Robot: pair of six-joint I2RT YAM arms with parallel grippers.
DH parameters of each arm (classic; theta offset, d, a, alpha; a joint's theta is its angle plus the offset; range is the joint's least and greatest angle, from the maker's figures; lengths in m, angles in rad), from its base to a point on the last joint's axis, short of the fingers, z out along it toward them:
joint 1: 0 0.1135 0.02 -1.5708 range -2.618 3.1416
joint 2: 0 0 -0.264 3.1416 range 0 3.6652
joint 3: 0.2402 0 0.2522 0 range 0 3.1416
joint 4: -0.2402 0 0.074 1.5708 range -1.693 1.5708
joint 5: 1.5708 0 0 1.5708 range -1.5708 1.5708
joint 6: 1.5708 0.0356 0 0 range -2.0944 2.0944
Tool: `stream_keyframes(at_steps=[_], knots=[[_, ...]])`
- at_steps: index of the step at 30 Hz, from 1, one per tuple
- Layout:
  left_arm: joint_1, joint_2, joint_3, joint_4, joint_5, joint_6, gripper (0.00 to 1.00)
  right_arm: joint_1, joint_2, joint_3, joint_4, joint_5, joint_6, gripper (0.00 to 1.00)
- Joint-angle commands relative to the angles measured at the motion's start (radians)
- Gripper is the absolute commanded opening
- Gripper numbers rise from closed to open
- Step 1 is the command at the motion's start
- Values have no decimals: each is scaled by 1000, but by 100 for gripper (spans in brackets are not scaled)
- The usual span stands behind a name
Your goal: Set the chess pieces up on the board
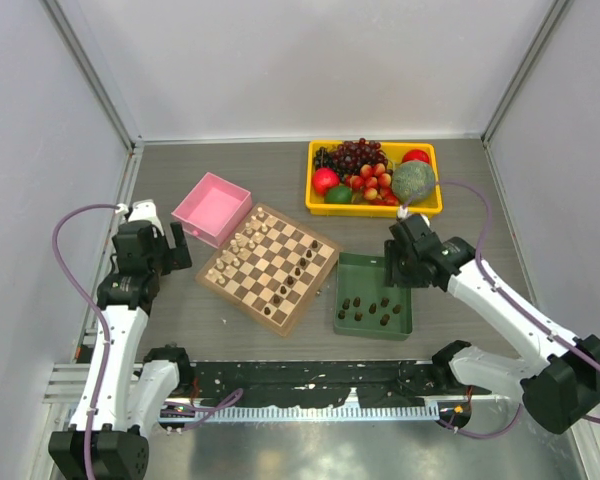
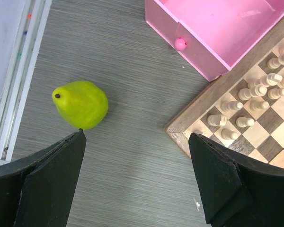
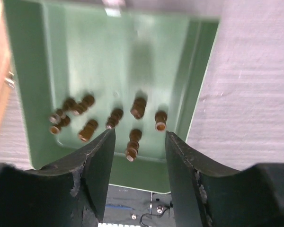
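The board (image 1: 242, 285) lies at an angle in the middle of the table. Cream pieces (image 1: 242, 245) stand along its left side and several dark chess pieces (image 1: 298, 272) along its right side. More dark chess pieces (image 1: 370, 308) lie in the green tray (image 1: 365, 272). My right gripper (image 1: 394, 270) hangs open over that tray. In the right wrist view its fingers (image 3: 98, 156) flank a lying dark piece (image 3: 133, 144) below them, and nothing is held. My left gripper (image 2: 136, 137) is open over bare table beside the board's corner (image 2: 180, 128).
A green pear (image 2: 80, 104) lies just ahead of my left finger. A pink box (image 1: 212, 207) touches the board's far-left corner. A yellow bin of fruit and vegetables (image 1: 425, 205) stands at the back right, near my right wrist.
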Motion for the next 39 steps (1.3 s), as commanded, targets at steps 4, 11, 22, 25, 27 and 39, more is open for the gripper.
stream_keyframes(at_steps=[4, 11, 22, 25, 27, 39], knots=[[3, -6, 39, -5, 163, 13, 99, -22, 106, 245, 80, 81, -265, 61], [0, -34, 56, -4, 304, 54, 99, -23, 275, 387, 170, 66, -491, 80], [1, -47, 23, 4, 307, 76, 99, -34, 175, 251, 427, -167, -906, 97], [0, -37, 27, 4, 315, 69, 99, -49, 206, 272, 353, -196, -1000, 98], [1, -38, 29, 5, 318, 65, 99, -71, 230, 274, 324, -246, -1042, 99], [0, -21, -6, 16, 295, 49, 99, -86, 403, 364, 253, -307, -1117, 97]])
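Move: From the right hand, half open over the green tray, the tray's far wall lies about 13 cm ahead, 3 cm left and 6 cm below. The chess board's nearest corner is some 15 cm ahead and 13 cm left, the fruit crate roughly 37 cm ahead and 4 cm left, and the leftover dark pieces about 2 cm back and 4 cm left. From the left hand the far wall is some 56 cm right and 8 cm ahead. Heading for the green tray's far wall without touching anything, the empty right hand rises out over the tray and goes about 13 cm forward and a little left, then sinks some 5 cm beside the wall. Its fingers spread from half to wide open as the wrist turns about 55 degrees counter-clockwise. The open left hand swings 5 cm right, turning clockwise. ##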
